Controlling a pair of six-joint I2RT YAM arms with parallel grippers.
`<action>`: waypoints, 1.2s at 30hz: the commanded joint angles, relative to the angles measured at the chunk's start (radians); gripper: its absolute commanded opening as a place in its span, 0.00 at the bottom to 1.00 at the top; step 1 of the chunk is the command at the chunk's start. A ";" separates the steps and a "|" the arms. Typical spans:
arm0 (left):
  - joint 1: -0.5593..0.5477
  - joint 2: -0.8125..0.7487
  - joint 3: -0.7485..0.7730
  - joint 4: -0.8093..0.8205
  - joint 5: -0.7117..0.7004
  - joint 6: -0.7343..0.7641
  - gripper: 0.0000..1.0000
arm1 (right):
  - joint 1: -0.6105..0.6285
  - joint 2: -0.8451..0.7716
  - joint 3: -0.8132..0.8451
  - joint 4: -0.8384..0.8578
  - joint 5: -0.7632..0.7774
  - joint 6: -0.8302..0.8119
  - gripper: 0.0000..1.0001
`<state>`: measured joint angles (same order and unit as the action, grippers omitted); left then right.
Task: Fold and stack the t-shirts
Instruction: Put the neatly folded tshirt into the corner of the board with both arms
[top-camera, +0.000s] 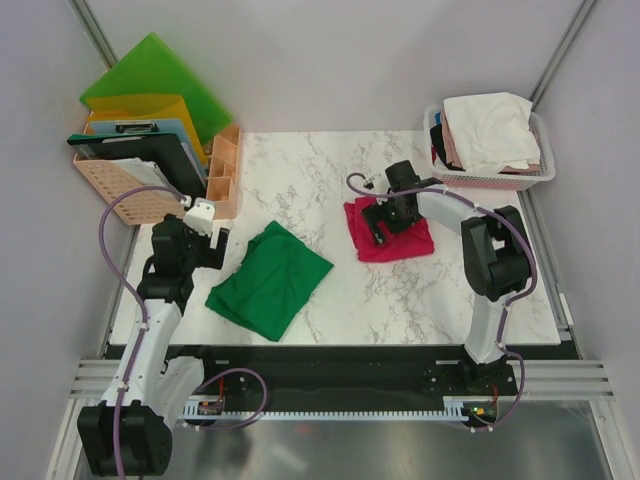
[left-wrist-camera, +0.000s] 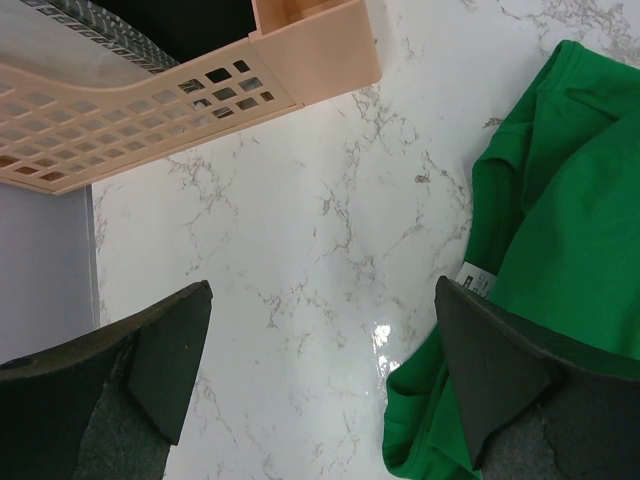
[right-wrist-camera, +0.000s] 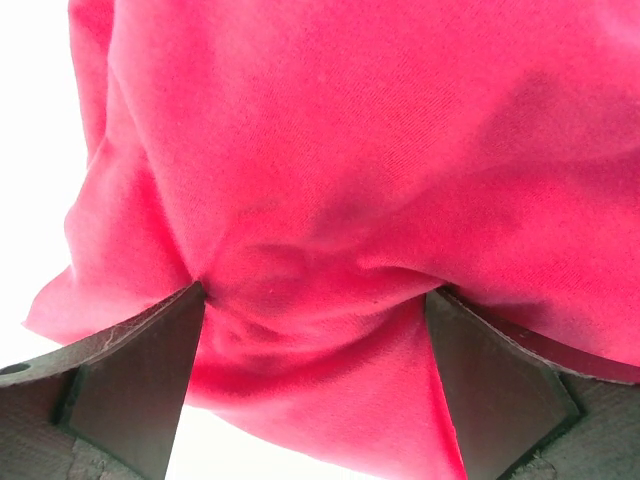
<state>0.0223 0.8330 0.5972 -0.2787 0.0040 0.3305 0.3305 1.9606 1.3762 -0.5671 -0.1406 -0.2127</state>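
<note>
A deep green t-shirt (top-camera: 270, 278) lies loosely folded on the marble table, left of centre. My left gripper (top-camera: 207, 236) hovers open just beyond the shirt's left edge. In the left wrist view the gripper (left-wrist-camera: 322, 290) has bare marble between its fingers and the green t-shirt (left-wrist-camera: 570, 200) beside the right finger. A magenta-red t-shirt (top-camera: 400, 240) sits crumpled right of centre. My right gripper (top-camera: 380, 222) is pressed down onto it. Close up, the right gripper (right-wrist-camera: 316, 292) stands wide open with the red t-shirt (right-wrist-camera: 350, 150) bunched between its fingers.
A white basket (top-camera: 500, 180) at the back right holds white (top-camera: 490, 128) and pale pink t-shirts. A peach organiser (top-camera: 225, 170) (left-wrist-camera: 300, 40), a perforated tray, a clipboard and green folders (top-camera: 150, 75) crowd the back left corner.
</note>
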 joint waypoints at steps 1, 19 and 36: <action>0.005 -0.011 0.000 0.019 0.020 0.010 1.00 | 0.025 -0.057 -0.060 -0.056 -0.048 0.013 0.98; 0.005 -0.055 -0.007 0.039 -0.048 0.008 1.00 | 0.027 -0.442 0.245 -0.296 -0.098 -0.019 0.98; 0.005 0.204 0.496 -0.818 0.663 0.156 1.00 | 0.166 -0.034 0.362 -0.603 -0.381 -0.281 0.98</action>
<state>0.0250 0.9894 1.0279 -0.8989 0.4911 0.4213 0.4507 1.9305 1.6146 -1.1149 -0.4950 -0.4320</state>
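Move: For the left hand, open and hovering, the green t-shirt's middle lies about 11 cm right, 7 cm back and 13 cm below; the file basket stands some 14 cm ahead, 13 cm left and 5 cm lower. The right hand, fingers open on the red t-shirt, has that shirt's middle almost right under it, 1 cm to its right; the green t-shirt lies about 25 cm left, 11 cm back and 2 cm lower. Right hand lifts some 26 cm off the red t-shirt, sinks back-left; left hand swings right towards the green. ##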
